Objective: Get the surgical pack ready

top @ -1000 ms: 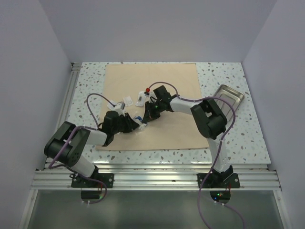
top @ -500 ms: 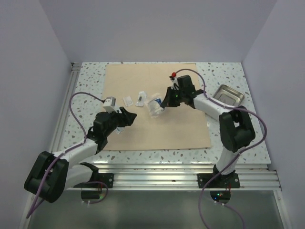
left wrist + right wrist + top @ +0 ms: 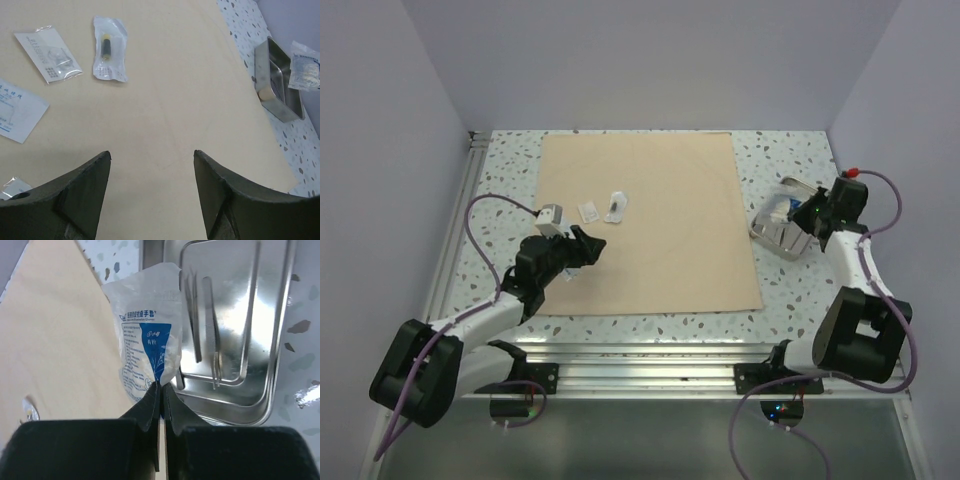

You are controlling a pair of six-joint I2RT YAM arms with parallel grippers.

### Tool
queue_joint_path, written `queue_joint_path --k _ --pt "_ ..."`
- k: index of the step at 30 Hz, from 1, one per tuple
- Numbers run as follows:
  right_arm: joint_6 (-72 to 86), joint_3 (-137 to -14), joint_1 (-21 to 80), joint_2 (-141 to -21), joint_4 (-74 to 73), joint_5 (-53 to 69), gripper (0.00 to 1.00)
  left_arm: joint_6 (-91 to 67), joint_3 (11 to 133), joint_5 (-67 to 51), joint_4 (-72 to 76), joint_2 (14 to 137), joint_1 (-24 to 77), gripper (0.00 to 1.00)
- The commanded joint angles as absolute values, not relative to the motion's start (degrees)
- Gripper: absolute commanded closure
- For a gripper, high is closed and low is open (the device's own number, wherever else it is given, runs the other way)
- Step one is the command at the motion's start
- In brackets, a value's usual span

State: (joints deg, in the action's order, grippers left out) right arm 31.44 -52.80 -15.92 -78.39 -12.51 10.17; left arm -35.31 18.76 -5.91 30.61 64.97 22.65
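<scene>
The beige wrap sheet (image 3: 650, 220) lies flat on the table. My right gripper (image 3: 161, 385) is shut on a white and blue glove sachet (image 3: 147, 335), which hangs over the left rim of the steel tray (image 3: 280, 315). Thin steel tools (image 3: 212, 340) lie inside the tray. My left gripper (image 3: 151, 152) stands open over the sheet with nothing between its fingers. Ahead of it lie a clear sachet (image 3: 48, 54), a sachet with a dark and yellow item (image 3: 108, 50) and a white packet (image 3: 17, 110).
The tray (image 3: 790, 228) sits on the speckled tabletop just off the sheet's right edge. A small crinkled wrapper (image 3: 10, 186) lies beside my left finger. Grey walls close in the table on three sides.
My right arm carried the glove sachet from the middle of the sheet out to the tray. My left gripper opened and rose.
</scene>
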Motion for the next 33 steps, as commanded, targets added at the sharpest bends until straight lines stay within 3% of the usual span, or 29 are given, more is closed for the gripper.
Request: queue_joint_path --k 1,13,20,22,24,25,30,33 --pt "33.3 -51.5 -18.9 -77.2 -11.1 8.0 1.0 -33.8 17.8 -5.4 31.1 63.3 22.9 0.28" --pt "35.9 -51.1 -21.3 -83.1 -6.1 0.6 1.0 -33.5 17.8 -5.2 30.7 62.7 22.9 0.28" --pt "36.4 -51.4 -21.3 -86.4 -3.6 3.5 1.0 -33.5 17.8 -4.8 30.4 62.1 22.9 0.28" --pt "36.2 -51.7 -21.2 -87.4 -3.4 5.4 0.91 -33.4 17.8 -4.7 30.5 62.2 22.9 0.28" --pt "36.0 -51.9 -21.2 -87.2 -4.7 4.7 0.69 -33.4 17.8 -4.7 30.4 62.1 22.9 0.27" --pt "36.2 -51.3 -21.2 -85.9 -4.7 4.0 0.5 -33.4 17.8 -4.7 30.4 62.1 22.9 0.27" --pt "34.3 -50.9 -20.6 -80.3 -5.8 1.8 0.46 -33.4 17.7 -4.3 30.1 61.8 22.9 0.27" --pt "29.3 -54.3 -14.9 -78.4 -10.0 -2.2 0.46 -33.3 17.8 -3.8 29.9 61.6 22.9 0.27"
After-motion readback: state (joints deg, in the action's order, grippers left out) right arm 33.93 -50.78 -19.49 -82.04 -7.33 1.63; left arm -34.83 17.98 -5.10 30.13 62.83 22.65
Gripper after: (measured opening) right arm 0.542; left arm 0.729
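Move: The right hand holds the glove pouch; the tray's middle lies about 3 cm ahead of it, 5 cm to its right and 11 cm below. The tweezers already in the tray sit about 2 cm ahead, 3 cm to the right and 11 cm below. From the left hand the tray is roughly 48 cm to the right, 6 cm ahead and 8 cm lower. Right hand shifts and sinks about 5 cm each way, right and down over the tray, opens, then rises slightly. ##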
